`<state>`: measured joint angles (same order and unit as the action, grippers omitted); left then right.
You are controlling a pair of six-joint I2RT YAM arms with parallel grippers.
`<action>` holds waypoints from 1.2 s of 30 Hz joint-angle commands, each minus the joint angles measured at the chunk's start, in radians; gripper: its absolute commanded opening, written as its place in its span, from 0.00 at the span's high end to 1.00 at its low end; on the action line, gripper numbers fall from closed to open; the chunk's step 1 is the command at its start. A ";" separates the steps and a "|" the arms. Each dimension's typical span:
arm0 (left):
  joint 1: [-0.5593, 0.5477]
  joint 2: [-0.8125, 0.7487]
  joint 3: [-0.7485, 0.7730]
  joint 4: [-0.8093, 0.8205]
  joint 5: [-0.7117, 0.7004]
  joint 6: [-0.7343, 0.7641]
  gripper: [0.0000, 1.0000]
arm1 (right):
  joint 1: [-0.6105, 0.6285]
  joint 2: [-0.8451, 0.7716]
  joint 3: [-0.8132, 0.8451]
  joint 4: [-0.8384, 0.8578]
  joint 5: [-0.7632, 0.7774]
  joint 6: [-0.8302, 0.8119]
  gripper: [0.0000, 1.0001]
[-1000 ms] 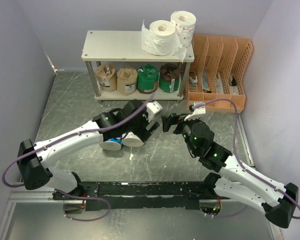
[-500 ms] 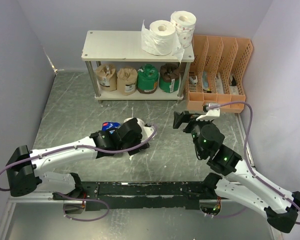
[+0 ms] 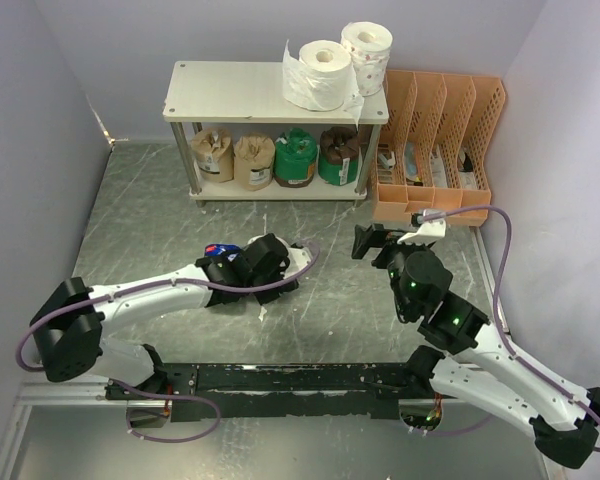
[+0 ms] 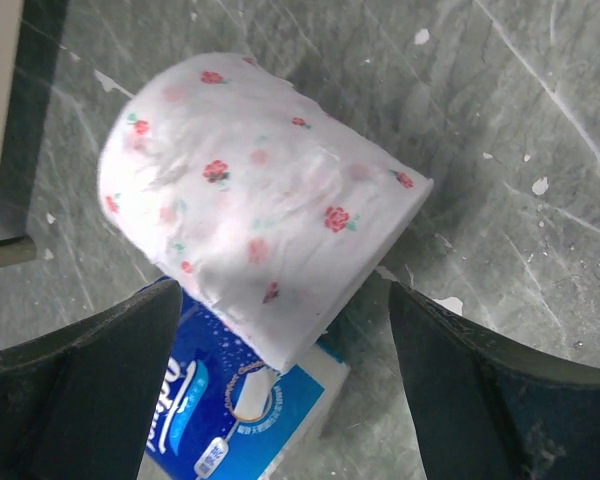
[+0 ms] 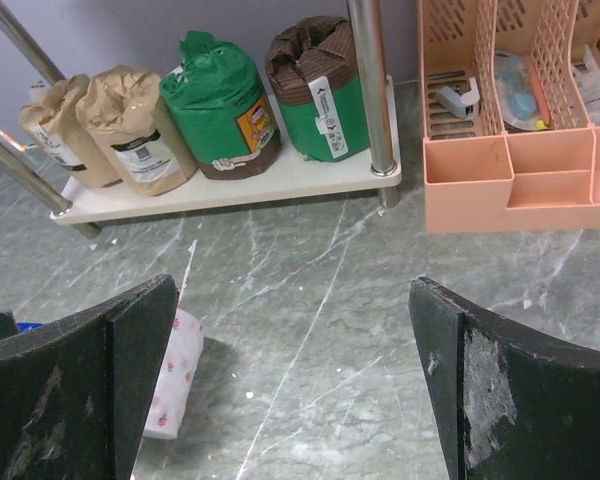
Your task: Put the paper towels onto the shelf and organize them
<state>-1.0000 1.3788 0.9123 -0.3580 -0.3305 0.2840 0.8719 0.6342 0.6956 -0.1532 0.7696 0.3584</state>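
Note:
A white flowered roll lies on the floor against a blue-wrapped roll. My left gripper is open just above them, with one finger on each side and nothing held. In the top view the left gripper hides the flowered roll, and the blue roll peeks out beside it. My right gripper is open and empty and faces the shelf. Two white rolls sit on its top board. Two tan rolls, a green roll and a brown-topped roll stand on the lower board.
An orange slotted organizer with small items stands right of the shelf and touches it. Grey walls close in on both sides. Small white paper scraps lie on the marbled floor. The left half of the shelf's top board is bare.
My left gripper has drawn back toward the near left and come down over the flowered and blue rolls. My right gripper has shifted right and a little farther out, still open.

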 commanded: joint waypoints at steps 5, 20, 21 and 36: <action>0.004 0.047 0.013 0.009 0.061 -0.007 0.10 | 0.003 -0.018 -0.013 -0.015 0.023 -0.003 0.00; 0.003 0.196 0.263 -0.190 0.046 -0.200 0.93 | 0.003 -0.027 -0.004 -0.023 0.034 -0.012 0.00; 0.003 0.191 0.303 -0.222 0.076 -0.216 0.93 | 0.002 -0.029 -0.001 -0.023 0.039 -0.016 0.00; 0.011 -0.076 0.600 -0.195 -0.111 -0.863 0.93 | 0.003 -0.123 -0.006 -0.085 0.123 0.018 0.00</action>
<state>-0.9936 1.3933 1.4765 -0.6300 -0.2604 -0.3050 0.8719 0.5411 0.6796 -0.2031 0.8440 0.3561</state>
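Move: The flowered paper towel roll lies just past the open left fingers, its middle about 5 cm ahead, 2 cm right and 4 cm below the hand. The blue Tempo pack lies about 10 cm to the left of the roll and a touch nearer the robot. The shelf's lower board has its middle some 28 cm ahead of the left hand and 5 cm right. From the right hand the roll is about 21 cm left, 5 cm ahead and 21 cm below. Down about 2 cm onto the flowered roll, the left hand shuts its wide-open fingers and pinches the paper by the roll's near end, edging slightly forward and right. It then lifts fast, ending nearly 20 cm above its lowest point and some 6 cm farther right, rolling about 40 degrees so its right side rises, and keeps its pinch. The empty, open right hand drifts about 3 cm right, away from the roll. ##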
